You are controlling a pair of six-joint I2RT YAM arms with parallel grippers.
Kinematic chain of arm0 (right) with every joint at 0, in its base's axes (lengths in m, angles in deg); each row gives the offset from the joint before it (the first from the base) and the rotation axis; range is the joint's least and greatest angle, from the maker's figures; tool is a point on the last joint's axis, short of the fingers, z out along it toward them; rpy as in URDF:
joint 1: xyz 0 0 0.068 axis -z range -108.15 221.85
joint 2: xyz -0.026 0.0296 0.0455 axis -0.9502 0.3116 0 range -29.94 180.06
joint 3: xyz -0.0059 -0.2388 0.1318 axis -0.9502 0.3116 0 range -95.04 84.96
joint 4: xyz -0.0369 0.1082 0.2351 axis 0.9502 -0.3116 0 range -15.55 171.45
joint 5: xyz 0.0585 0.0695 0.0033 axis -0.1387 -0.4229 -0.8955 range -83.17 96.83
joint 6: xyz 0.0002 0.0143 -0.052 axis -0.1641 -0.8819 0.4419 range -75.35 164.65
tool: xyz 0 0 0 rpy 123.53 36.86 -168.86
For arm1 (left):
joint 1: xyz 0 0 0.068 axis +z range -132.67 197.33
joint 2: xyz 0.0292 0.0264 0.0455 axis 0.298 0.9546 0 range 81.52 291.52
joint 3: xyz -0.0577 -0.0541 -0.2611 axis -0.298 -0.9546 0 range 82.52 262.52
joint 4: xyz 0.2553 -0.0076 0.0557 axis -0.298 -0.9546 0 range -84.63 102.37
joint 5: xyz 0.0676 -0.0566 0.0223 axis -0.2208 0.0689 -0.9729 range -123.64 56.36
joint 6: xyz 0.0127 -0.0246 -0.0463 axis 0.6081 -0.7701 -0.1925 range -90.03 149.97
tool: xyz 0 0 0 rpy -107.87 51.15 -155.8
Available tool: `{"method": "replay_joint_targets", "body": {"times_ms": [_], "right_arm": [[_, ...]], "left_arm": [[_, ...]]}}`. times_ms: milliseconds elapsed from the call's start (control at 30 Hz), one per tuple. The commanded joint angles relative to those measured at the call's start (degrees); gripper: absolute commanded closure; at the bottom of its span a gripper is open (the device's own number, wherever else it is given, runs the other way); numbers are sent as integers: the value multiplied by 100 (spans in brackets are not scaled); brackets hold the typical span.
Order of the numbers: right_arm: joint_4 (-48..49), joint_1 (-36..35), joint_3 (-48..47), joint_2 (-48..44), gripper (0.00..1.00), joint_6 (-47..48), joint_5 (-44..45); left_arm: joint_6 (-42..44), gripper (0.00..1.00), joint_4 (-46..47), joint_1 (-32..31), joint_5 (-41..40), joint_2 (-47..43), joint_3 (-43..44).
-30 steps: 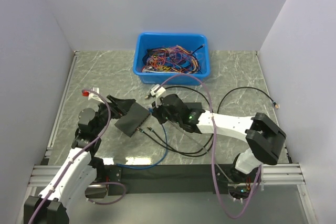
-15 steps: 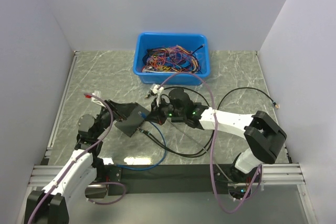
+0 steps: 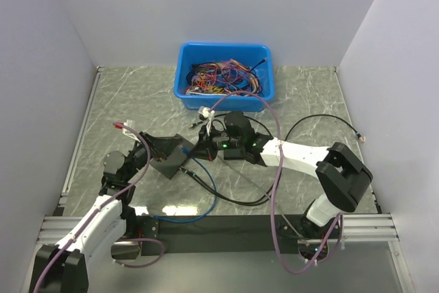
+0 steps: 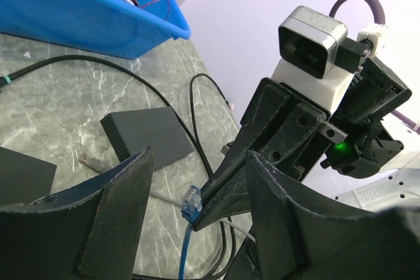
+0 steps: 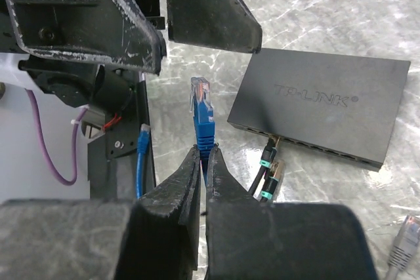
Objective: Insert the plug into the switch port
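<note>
The blue plug (image 5: pixel 202 111) stands upright on its blue cable (image 3: pixel 210 182), pinched just under its boot by my right gripper (image 5: pixel 202 154), which is shut on it. My left gripper (image 4: pixel 200 155) is open. Its two dark fingers (image 4: pixel 125 211) flank the plug (image 4: pixel 190 202) and the right gripper's tips without touching them. The switch (image 5: pixel 321 103), a dark TP-LINK box, lies flat on the table to one side. Its port row faces the right wrist camera, with two black teal-ringed plugs (image 5: pixel 268 165) in it. In the top view the switch (image 3: pixel 169 164) lies below both grippers.
A blue bin (image 3: pixel 186 90) of tangled wires stands at the back. Black cables (image 3: pixel 302 120) loop over the table on the right. A second dark box with a ribbed side (image 4: pixel 147 137) lies beyond, a loose grey plug (image 5: pixel 403 231) nearby. Another blue plug (image 5: pixel 143 137) hangs by the left arm.
The right gripper has carried the blue plug leftward until it sits between the left fingers. The left jaws have narrowed somewhat around it.
</note>
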Motion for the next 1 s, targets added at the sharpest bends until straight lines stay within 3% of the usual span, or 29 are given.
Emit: {"method": "replay_joint_targets", "body": {"times_ms": [0, 367, 533, 967], "right_arm": [[328, 48, -211, 71, 100, -125, -240], [407, 65, -220, 97, 100, -204, -170], [425, 83, -264, 176, 100, -239, -213], [443, 74, -246, 141, 100, -292, -30]], "left_arm": [[116, 36, 227, -71, 145, 72, 21], [309, 42, 148, -405, 13, 284, 82], [336, 50, 148, -484, -66, 275, 65], [397, 94, -53, -616, -224, 319, 161]]}}
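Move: The blue plug, already held by the right hand and sticking out about 2 cm to the left of its hand point, lies some 2 cm to the right of the left hand and 2 cm below it, level in the forward direction. The switch is well below, about 17 cm under the left hand, some 3 cm ahead and 4 cm to its left. The black plugs are at the switch's near right edge, about 4 cm back and 4 cm right of its middle. The left hand, its fingers pointing forward and right and a little over half open, sinks about 2 cm and shifts some 1.5 cm to the right, bringing its fingertips onto the blue plug's clear head; from halfway on they close most of the way and pinch it from the free end. The right hand stays nearly in place, pointing left with its fingers still shut on the plug's blue boot, and holds it up to the left fingers. ##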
